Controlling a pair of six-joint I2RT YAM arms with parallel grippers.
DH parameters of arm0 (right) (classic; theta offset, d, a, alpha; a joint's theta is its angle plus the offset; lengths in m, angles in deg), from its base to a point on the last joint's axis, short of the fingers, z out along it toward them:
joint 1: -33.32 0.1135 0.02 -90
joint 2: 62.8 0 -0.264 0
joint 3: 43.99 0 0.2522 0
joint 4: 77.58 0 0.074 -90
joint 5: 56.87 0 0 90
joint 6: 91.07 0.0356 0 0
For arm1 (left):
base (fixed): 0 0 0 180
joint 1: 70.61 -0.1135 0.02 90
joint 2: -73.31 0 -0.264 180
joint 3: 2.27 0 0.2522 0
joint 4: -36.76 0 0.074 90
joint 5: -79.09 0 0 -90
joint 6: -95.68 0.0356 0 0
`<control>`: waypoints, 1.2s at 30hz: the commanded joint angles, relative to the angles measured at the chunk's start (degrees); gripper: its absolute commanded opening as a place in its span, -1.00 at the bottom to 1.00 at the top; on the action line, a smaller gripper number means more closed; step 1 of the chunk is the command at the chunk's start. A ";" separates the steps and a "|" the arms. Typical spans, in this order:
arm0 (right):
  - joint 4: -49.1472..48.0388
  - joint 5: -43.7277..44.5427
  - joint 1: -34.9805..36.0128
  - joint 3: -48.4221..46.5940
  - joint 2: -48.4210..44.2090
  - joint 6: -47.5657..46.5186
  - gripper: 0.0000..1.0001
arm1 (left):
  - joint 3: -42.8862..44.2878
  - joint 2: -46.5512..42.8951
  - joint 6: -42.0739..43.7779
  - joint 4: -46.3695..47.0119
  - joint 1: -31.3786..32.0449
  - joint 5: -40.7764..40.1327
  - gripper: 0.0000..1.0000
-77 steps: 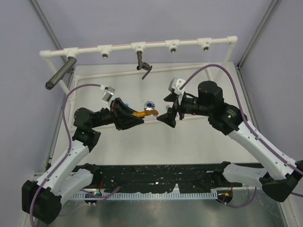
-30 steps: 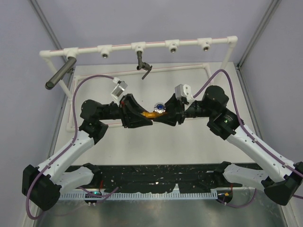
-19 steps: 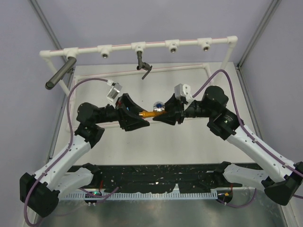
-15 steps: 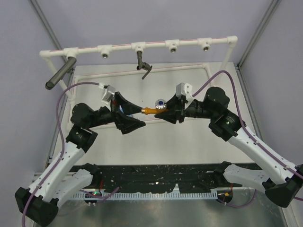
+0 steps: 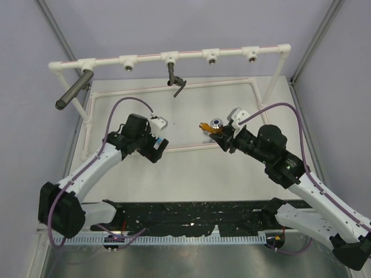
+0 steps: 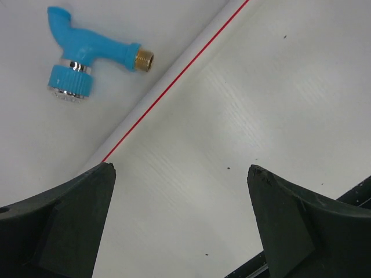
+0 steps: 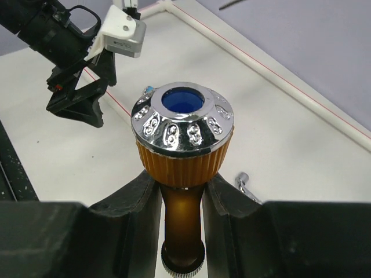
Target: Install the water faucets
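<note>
My right gripper (image 5: 221, 136) is shut on the orange-gold faucet (image 5: 207, 126) and holds it above the table. In the right wrist view the fingers (image 7: 139, 214) clamp the faucet's neck (image 7: 182, 226) under its chrome knob with a blue centre. My left gripper (image 5: 156, 146) is open and empty, low over the table. The bright blue faucet (image 6: 93, 52) lies on the table ahead of it, beyond a white pipe. I cannot make it out in the top view. The silver-grey faucet (image 5: 174, 78) hangs from the middle socket of the white pipe rail (image 5: 191, 54).
A long dark grey cylinder (image 5: 74, 90) sticks out from the rail's left end. A white pipe frame with a red line (image 6: 174, 69) lies on the table. A small silver metal piece (image 7: 243, 182) lies below the right gripper. A black rail (image 5: 191, 211) runs along the near edge.
The orange-gold faucet passed from my left gripper to my right one. The left gripper opened and drew back to the left and down. The right gripper moved right with the faucet.
</note>
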 commanded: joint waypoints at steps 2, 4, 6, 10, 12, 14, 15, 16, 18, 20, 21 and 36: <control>-1.68 8.67 -0.15 3.20 -5.13 1.00 -0.90 | 7.22 12.81 7.24 -4.63 -0.95 -8.52 0.99; -1.85 9.54 -0.15 4.35 -6.45 0.82 -0.89 | 9.68 17.65 7.33 -5.24 -1.21 -9.75 0.99; -1.68 9.64 -0.15 5.05 -7.51 0.47 -0.90 | 11.36 21.70 7.85 -4.98 -1.48 -10.19 0.99; -1.50 9.90 -0.15 6.11 -9.09 -0.05 -0.90 | 14.78 28.29 9.00 -6.03 -2.09 -10.19 0.99; -1.33 10.42 -0.15 6.20 -9.53 -0.41 -0.90 | 17.06 31.63 9.00 -7.61 -2.09 -10.19 0.99; -1.24 10.86 -0.15 6.20 -9.97 -0.93 -0.90 | 18.21 34.80 8.56 -8.58 -2.09 -10.28 0.99; -1.15 11.04 -0.15 6.28 -10.15 -1.28 -0.90 | 18.92 35.94 8.21 -9.19 -2.09 -10.19 0.98; -1.15 11.30 -0.15 6.37 -10.24 -1.46 -0.89 | 19.97 37.17 7.86 -10.07 -2.09 -10.19 0.90; -0.80 11.31 -0.06 6.11 -10.32 -1.81 -0.90 | 21.55 38.41 6.98 -12.01 -2.09 -10.19 0.85; -0.89 11.57 -0.15 6.20 -10.50 -1.99 -0.90 | 21.91 38.94 6.71 -13.24 -2.01 -12.13 0.73; -0.80 11.57 -0.15 6.20 -10.59 -2.25 -0.90 | 21.74 38.94 6.63 -13.33 -2.00 -12.21 0.69; -2.03 17.01 -0.15 6.99 -11.11 -3.13 -0.90 | 21.65 42.37 -3.56 -14.65 7.04 -2.82 -0.18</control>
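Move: The blue faucet lies about 11 cm ahead of my wide-open left hand, 4 cm to its left and some 13 cm below. Between us the white base pipe crosses the table, about 4 cm ahead of that hand and 13 cm down. The silver faucet is level with the blue one, roughly 33 cm to its right. From my right hand, which holds the orange faucet, the blue faucet is about 31 cm left, 9 cm ahead and 30 cm below. I drop my left hand about 12 cm onto the base pipe just short of the blue faucet, reaching forward on the way and easing back a little, while the wrist turns some 35 degrees to point the fingers nearly straight down. They close to about half as the hand then slips a couple of centimetres right, fingertips bearing on the pipe. My right hand keeps the orange faucet and draws 5 cm right, sinking slightly. ##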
